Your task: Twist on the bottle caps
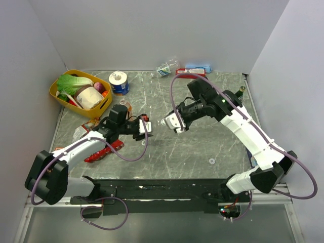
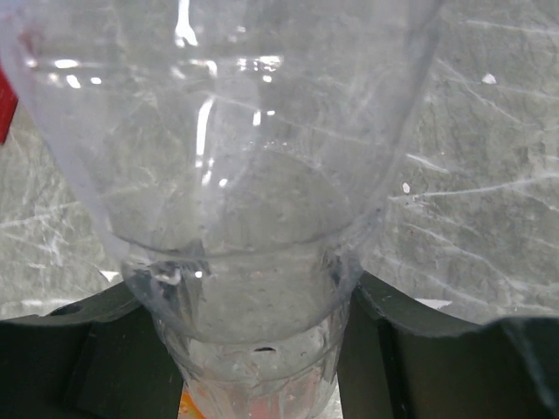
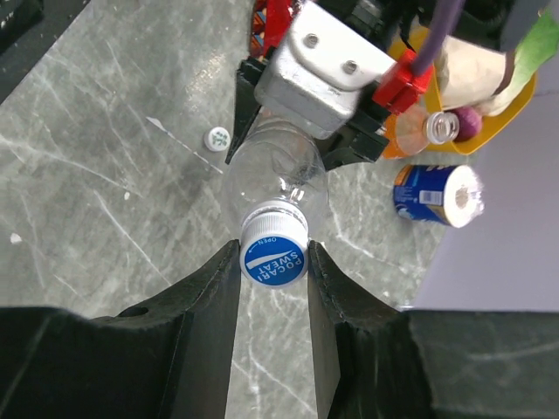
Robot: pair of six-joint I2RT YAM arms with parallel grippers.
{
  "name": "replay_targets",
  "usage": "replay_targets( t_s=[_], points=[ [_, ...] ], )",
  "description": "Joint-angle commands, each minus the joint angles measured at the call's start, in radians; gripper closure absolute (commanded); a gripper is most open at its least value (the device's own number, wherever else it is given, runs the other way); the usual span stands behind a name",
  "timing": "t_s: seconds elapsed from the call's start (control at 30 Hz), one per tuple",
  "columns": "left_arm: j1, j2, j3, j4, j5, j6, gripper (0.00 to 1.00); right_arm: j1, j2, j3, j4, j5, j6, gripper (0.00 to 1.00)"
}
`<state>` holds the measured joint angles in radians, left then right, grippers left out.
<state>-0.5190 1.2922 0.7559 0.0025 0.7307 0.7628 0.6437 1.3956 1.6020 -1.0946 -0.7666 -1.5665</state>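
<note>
A clear plastic bottle (image 2: 236,175) slants cap end up above the table between my two grippers (image 1: 156,123). My left gripper (image 2: 253,349) is shut on the bottle's body, one black finger (image 2: 79,349) on each side. A blue cap (image 3: 273,253) with a white skirt sits on the bottle's neck (image 3: 279,175), and my right gripper (image 3: 273,262) is shut on this cap. A loose white cap (image 3: 216,138) lies on the table to the left of the bottle. An orange drink bottle (image 3: 410,133) with no cap (image 3: 439,127) stands beside the yellow basket. A crumpled water bottle (image 1: 167,67) lies by the back wall.
A yellow basket (image 1: 59,97) of groceries stands at the back left, with a blue can (image 1: 118,82) beside it. A red packet (image 1: 104,150) lies under my left arm. A dark green glass bottle (image 1: 242,92) stands at the right edge. Another small white cap (image 1: 211,161) lies front right.
</note>
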Motion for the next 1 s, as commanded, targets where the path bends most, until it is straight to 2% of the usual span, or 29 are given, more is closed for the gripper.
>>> replay_targets(
  t_s=[0.0,0.13,0.27,0.43,0.6,0.8,0.97],
  points=[
    [-0.01,-0.04,-0.016,0.189,0.016,-0.091,0.99,0.007,0.063,0.076,0.012,0.015,0.189,0.82],
    [-0.012,-0.054,-0.061,0.307,-0.06,-0.232,0.99,0.004,0.124,0.146,0.025,0.012,0.446,0.82],
    [-0.035,-0.057,-0.102,0.422,-0.218,-0.316,0.99,0.002,0.172,0.193,0.022,0.032,0.604,0.83],
    [-0.044,-0.048,-0.151,0.571,-0.329,-0.404,0.99,-0.006,0.252,0.275,0.001,0.078,0.784,0.84],
    [-0.075,-0.047,-0.161,0.613,-0.441,-0.415,0.99,-0.012,0.335,0.378,-0.07,0.124,0.893,0.86],
    [-0.099,-0.025,-0.13,0.614,-0.576,-0.519,0.99,-0.012,0.42,0.495,-0.132,0.177,1.095,0.87],
    [-0.108,-0.007,-0.128,0.64,-0.574,-0.594,0.99,-0.021,0.499,0.595,-0.203,0.153,1.189,0.87]
  ],
)
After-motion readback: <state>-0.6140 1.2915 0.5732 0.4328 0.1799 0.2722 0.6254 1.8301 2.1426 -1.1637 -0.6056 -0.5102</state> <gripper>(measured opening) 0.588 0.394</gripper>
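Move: The left gripper holds the clear bottle. The blue cap in the right gripper lies about 12 cm right of the left hand, 3 cm back and 13 cm above it. From the right hand, the bottle mouth is only about 2 cm left and 1 cm below, level fore and aft. The orange bottle stands some 11 cm ahead and 7 cm left of the left hand; a loose white cap lies about 15 cm below it and 2 cm back. Roll the right gripper about 60 degrees clockwise, looking along its fingers towards the bottle, keeping the blue cap pinched against the bottle mouth as the hand goes some 8 cm forward and to the left. Bring the left gripper along, forward and a little left, turning it roughly 30 degrees counter-clockwise with its hold on the bottle kept. ##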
